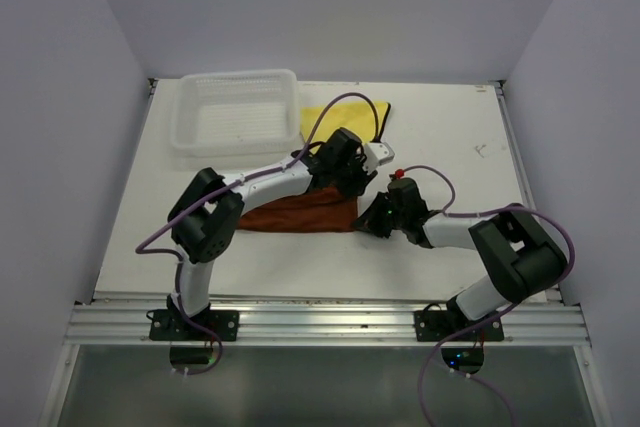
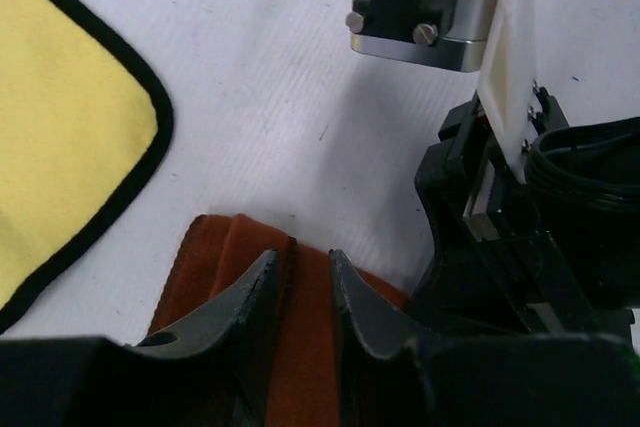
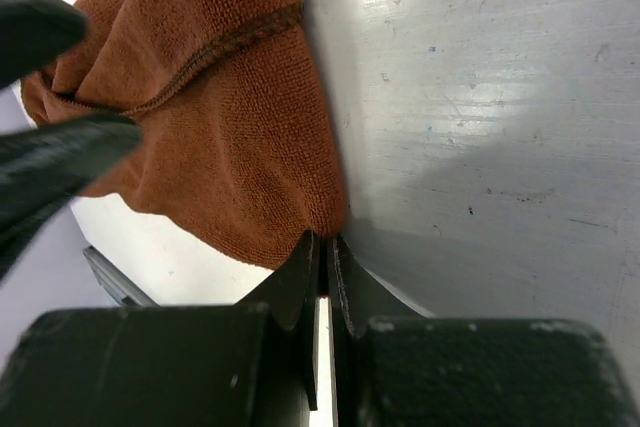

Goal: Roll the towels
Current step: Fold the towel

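The rust-brown towel [image 1: 300, 215] lies bunched in a strip at the middle of the table. The yellow towel [image 1: 335, 117] with a dark hem lies flat behind it. My left gripper [image 1: 350, 183] points down on the brown towel's right end. In the left wrist view its jaws [image 2: 302, 259] stand narrowly apart, with the brown cloth [image 2: 205, 267] between and under the tips. My right gripper [image 1: 373, 217] is at the same end of the towel. In the right wrist view it [image 3: 325, 239] is shut on the corner of the brown towel [image 3: 200, 97].
A white mesh basket [image 1: 240, 76] stands at the back left, beside the yellow towel [image 2: 60, 127]. The two grippers are close together; the right one's black body [image 2: 540, 247] fills the right of the left wrist view. Walls close in the table's sides and back.
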Controlling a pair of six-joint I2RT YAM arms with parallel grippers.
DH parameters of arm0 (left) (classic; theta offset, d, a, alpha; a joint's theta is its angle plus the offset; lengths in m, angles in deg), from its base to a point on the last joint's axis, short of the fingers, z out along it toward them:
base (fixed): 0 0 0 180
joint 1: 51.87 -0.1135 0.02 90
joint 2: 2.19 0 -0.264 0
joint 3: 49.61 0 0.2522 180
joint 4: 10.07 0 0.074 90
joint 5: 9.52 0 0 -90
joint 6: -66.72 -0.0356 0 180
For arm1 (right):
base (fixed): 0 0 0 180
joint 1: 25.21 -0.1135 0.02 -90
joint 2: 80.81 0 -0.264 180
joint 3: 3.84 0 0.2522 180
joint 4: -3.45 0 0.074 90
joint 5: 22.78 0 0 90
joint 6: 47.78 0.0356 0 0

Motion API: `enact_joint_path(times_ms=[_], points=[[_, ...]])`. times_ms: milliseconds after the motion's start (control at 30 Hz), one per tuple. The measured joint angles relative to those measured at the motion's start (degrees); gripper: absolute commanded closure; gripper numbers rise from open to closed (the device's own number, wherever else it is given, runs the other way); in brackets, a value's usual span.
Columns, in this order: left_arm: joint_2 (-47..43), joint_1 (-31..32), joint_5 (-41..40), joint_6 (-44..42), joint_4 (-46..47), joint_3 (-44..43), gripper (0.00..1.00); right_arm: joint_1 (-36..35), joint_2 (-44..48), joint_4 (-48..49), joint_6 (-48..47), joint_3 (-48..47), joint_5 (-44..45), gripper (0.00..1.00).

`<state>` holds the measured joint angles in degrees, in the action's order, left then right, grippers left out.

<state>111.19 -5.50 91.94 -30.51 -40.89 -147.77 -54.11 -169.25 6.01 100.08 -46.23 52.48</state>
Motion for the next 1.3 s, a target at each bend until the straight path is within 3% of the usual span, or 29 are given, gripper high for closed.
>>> enact_joint_path(times_ms=[333,967,1300], points=[[0.0,0.0,5.7,-0.5,4.9,4.3,0.69,0.5,0.0,0.2,0.1,0.3,-1.0,1.0],[4.2,0.0,3.9,-3.5,6.7,4.6,0.79,0.7,0.0,2.7,0.6,1.7,-1.4,1.0],[4.9,0.1,-1.0,-4.6,7.5,4.8,0.98,0.8,0.0,3.4,0.7,2.1,-1.5,1.0]])
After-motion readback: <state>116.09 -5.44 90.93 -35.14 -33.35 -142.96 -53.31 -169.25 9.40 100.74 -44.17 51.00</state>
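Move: Below the left hand, about 6 cm down and hardly 1 cm to its left, lies the spot it goes for on the right edge of the folded brown towel, a little short of the far corner. The right hand already pinches that towel's near right corner, some 8 cm back from the left hand and 6 cm lower, so the spot is roughly 8 cm ahead of the right hand. The yellow towel's middle is around 14 cm ahead of the left hand and 4 cm left. Sinking onto the brown towel's right edge, the left hand first eases back and down about 1.5 cm, hovers briefly, then drops another 4 cm nearly straight. Its part-open fingers close down almost shut on the edge near the far corner, creeping about 1 cm forward at the end, while the right hand keeps its pinch on the near corner. ##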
